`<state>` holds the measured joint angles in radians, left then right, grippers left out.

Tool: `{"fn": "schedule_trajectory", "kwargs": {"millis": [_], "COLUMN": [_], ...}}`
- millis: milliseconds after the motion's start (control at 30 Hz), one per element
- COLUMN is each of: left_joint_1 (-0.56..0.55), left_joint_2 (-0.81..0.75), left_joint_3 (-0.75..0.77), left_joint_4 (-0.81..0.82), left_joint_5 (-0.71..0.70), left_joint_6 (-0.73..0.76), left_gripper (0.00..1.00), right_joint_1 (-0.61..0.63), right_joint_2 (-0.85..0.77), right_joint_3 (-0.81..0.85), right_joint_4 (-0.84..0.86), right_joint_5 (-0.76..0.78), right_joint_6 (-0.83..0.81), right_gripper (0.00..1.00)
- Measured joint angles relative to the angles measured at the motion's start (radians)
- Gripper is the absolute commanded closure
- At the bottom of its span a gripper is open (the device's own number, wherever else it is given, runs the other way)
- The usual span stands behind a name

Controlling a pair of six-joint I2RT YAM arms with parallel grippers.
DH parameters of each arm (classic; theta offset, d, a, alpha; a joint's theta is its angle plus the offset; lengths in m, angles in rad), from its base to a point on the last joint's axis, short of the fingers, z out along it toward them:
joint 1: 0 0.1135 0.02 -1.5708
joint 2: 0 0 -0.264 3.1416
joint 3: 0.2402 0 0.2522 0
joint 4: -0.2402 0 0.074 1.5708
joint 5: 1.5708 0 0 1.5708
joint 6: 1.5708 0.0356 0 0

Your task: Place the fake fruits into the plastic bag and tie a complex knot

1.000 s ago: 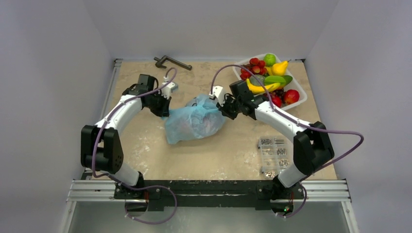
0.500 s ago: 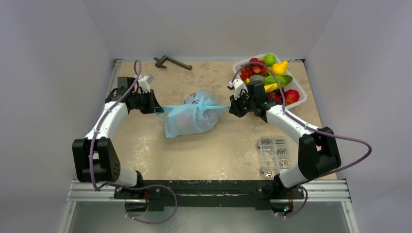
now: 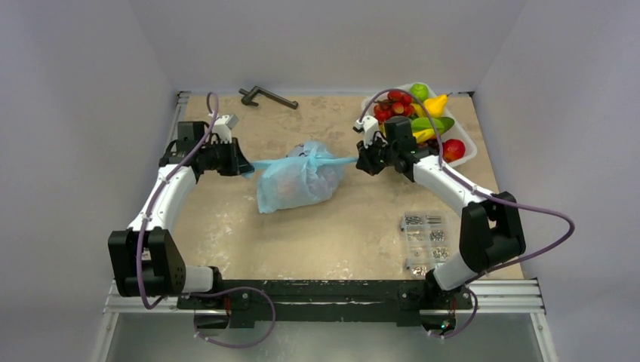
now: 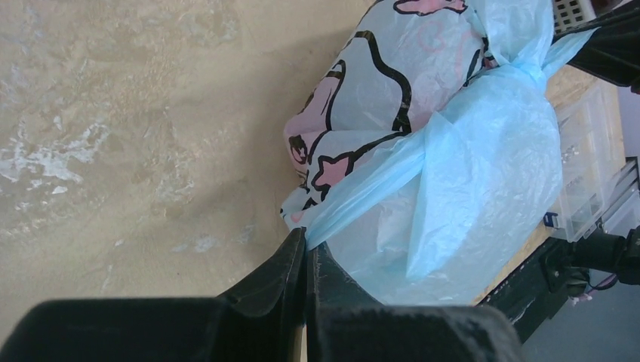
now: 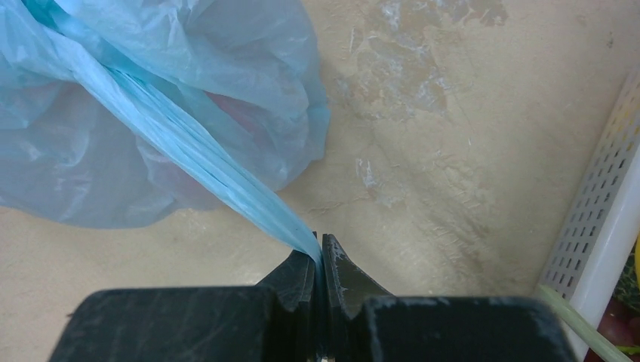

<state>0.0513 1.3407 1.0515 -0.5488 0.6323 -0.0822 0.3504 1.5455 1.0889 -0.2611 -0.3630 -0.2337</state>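
The light-blue plastic bag [image 3: 296,181] lies bulging mid-table, its two handles stretched taut left and right from a knot [image 3: 315,160] on top. My left gripper [image 3: 246,167] is shut on the left handle [image 4: 362,192]. My right gripper [image 3: 358,160] is shut on the right handle [image 5: 189,143]. The bag's white patch with pink and dark print [image 4: 362,90] faces the left wrist view. Reddish shapes show faintly through the film [image 5: 241,113]. More fake fruits [image 3: 419,121], among them a banana, red, green and yellow pieces, fill the white tray [image 3: 468,147] at the back right.
A clear box of metal screws [image 3: 426,243] sits near the front right, beside the right arm's base. A dark metal handle-shaped tool [image 3: 266,96] lies at the back left. The tray's perforated wall [image 5: 596,204] stands close to my right gripper.
Both grippers have pulled apart, left going left and right going right, drawing the handles from slack to taut. In the last half second the knot has tightened slightly; the bag has barely shifted.
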Motion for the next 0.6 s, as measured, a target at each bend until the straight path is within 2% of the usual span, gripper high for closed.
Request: {"fn": "schedule_trajectory", "kwargs": {"millis": [300,600], "left_joint_1": [-0.009,0.014], "left_joint_2": [0.093,0.126], "left_joint_3": [-0.043,-0.117], "left_joint_4": [0.007,-0.011], "left_joint_5": [-0.011,0.027], "left_joint_6": [-0.003,-0.041], "left_gripper": [1.0,1.0], "right_joint_1": [0.0,-0.005], "right_joint_2": [0.109,0.094], "right_joint_3": [-0.002,-0.091], "right_joint_4": [-0.003,0.016], "right_joint_5": [0.005,-0.016], "right_joint_6": [-0.033,-0.081], "right_gripper": [1.0,1.0]}}
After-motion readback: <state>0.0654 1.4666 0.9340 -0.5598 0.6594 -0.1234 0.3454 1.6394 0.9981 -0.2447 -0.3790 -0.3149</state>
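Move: The bag's knot lies between my hands: some 14 cm right, 2 cm ahead and 3 cm below my left, and about 10 cm left of my right, level ahead and 1 cm lower. The fruit-filled bag hangs about 9 cm below my right hand, 12 cm left and 2 cm back. From that hand, on the table, the fruit basket sits about 12 cm ahead and 18 cm right, the parts box 15 cm back and 16 cm right. Keeping a twisted handle end pinched in each closed gripper, I sink both hands together about 7 cm towards the table, easing 2 to 3 cm back towards my bases mostly in the second half. My hands stay spread with the handles stretched between them; my left wrist tips some 15 degrees further down, my right a little less. ##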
